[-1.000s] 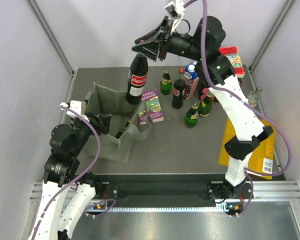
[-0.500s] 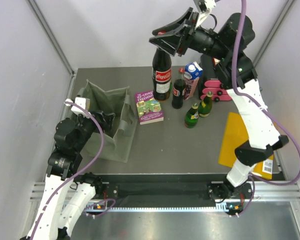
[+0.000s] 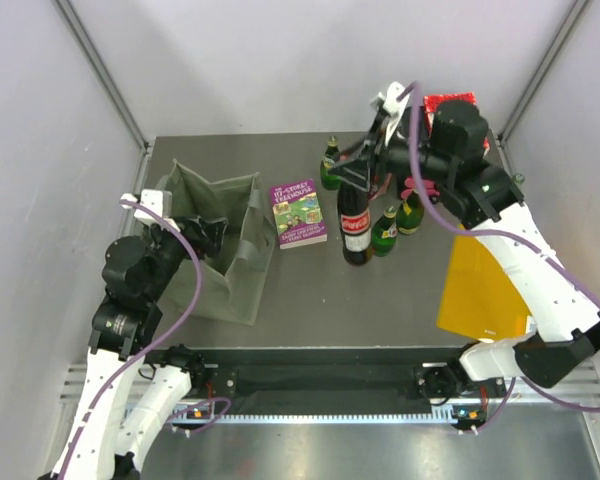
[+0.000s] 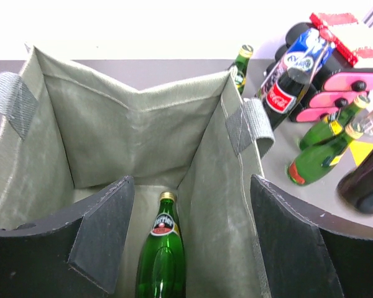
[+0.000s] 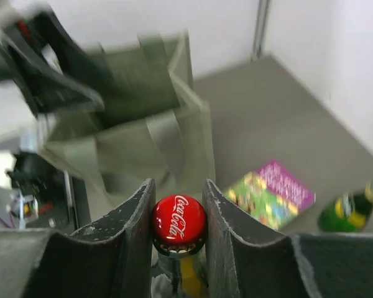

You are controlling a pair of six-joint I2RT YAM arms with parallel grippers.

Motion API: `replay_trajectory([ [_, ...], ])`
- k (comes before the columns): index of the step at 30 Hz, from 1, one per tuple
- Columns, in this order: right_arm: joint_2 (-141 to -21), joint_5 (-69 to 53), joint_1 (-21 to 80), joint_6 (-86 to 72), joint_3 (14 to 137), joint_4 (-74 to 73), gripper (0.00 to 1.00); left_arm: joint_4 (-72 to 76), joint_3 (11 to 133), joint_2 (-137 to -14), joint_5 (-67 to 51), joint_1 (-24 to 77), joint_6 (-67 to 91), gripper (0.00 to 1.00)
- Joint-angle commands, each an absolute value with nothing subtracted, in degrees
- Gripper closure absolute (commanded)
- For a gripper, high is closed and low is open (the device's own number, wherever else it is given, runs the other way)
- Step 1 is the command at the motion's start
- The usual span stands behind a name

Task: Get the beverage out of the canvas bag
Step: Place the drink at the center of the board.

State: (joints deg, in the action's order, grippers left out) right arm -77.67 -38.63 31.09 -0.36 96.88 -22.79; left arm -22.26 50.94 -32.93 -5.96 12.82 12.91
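The beverage in hand is a tall dark Coca-Cola bottle (image 3: 357,228) with a red cap (image 5: 179,218). It hangs upright right of the book, outside the canvas bag, base well above the table. My right gripper (image 3: 359,176) (image 5: 179,217) is shut on its capped neck from the side. The olive canvas bag (image 3: 220,245) (image 4: 137,124) gapes open at the left. A green Perrier bottle (image 4: 161,248) lies on the bag's floor. My left gripper (image 3: 202,236) (image 4: 193,236) is open at the bag's mouth, with the bag's right wall between its fingers (image 4: 105,230).
A colourful book (image 3: 298,212) lies between bag and cola bottle. Green bottles (image 3: 385,230) (image 3: 331,165), a small cola bottle (image 4: 283,96), a blue-white carton (image 4: 301,53) and a pink drawer box (image 4: 336,99) crowd the back right. A yellow sheet (image 3: 480,285) lies at the right.
My right arm has carried the cola bottle from above the bag rightward, then down beside the green bottles. The left arm has barely shifted.
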Motion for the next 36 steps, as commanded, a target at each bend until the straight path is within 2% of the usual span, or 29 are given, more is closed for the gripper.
replay_trajectory([
  [1, -69.44, -36.04, 29.62, 5.09, 91.08, -13.79, 1.00, -17.49, 53.61, -33.58, -3.87, 13.01, 15.11, 0.21],
  [6, -66.27, -33.93, 28.83, 9.23, 82.47, -13.89, 1.00, -16.87, 53.18, -33.22, -2.81, 13.01, 16.08, 0.20],
  [12, -66.79, -32.70, 28.04, 9.58, 77.88, -10.02, 1.00, -17.66, 52.65, -32.61, -2.29, 13.01, 16.61, 0.20],
  [36, -80.24, -28.13, 25.75, 11.07, 81.82, -0.53, 1.00, -18.72, 51.50, -30.50, -1.05, 13.01, 17.75, 0.20],
])
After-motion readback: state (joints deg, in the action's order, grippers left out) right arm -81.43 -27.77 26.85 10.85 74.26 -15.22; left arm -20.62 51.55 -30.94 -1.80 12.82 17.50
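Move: The right hand already holds the Coke bottle by its cap, high in the air; its spot on the board lies about 8 cm ahead, 3 cm right and roughly 42 cm below. Near green bottle: some 10 cm ahead, 11 right; far green bottle: 14 ahead, 18 right; standing Coke bottle: 19 ahead, 4 right; book: 18 ahead, 11 left; all well below. From the left hand the spot is about 11 cm ahead, 32 right and 30 below. Keeping its pinch on the cap, the right hand swings the Coke bottle quickly down about 15 cm and a little right, then eases some 6 cm forward and another 3 cm down to the open board, just left of the near green bottle. On the way its fingers tip downwards about 15 degrees and turn slightly clockwise, while the left hand, open over the canvas bag, rises about 2 cm. ##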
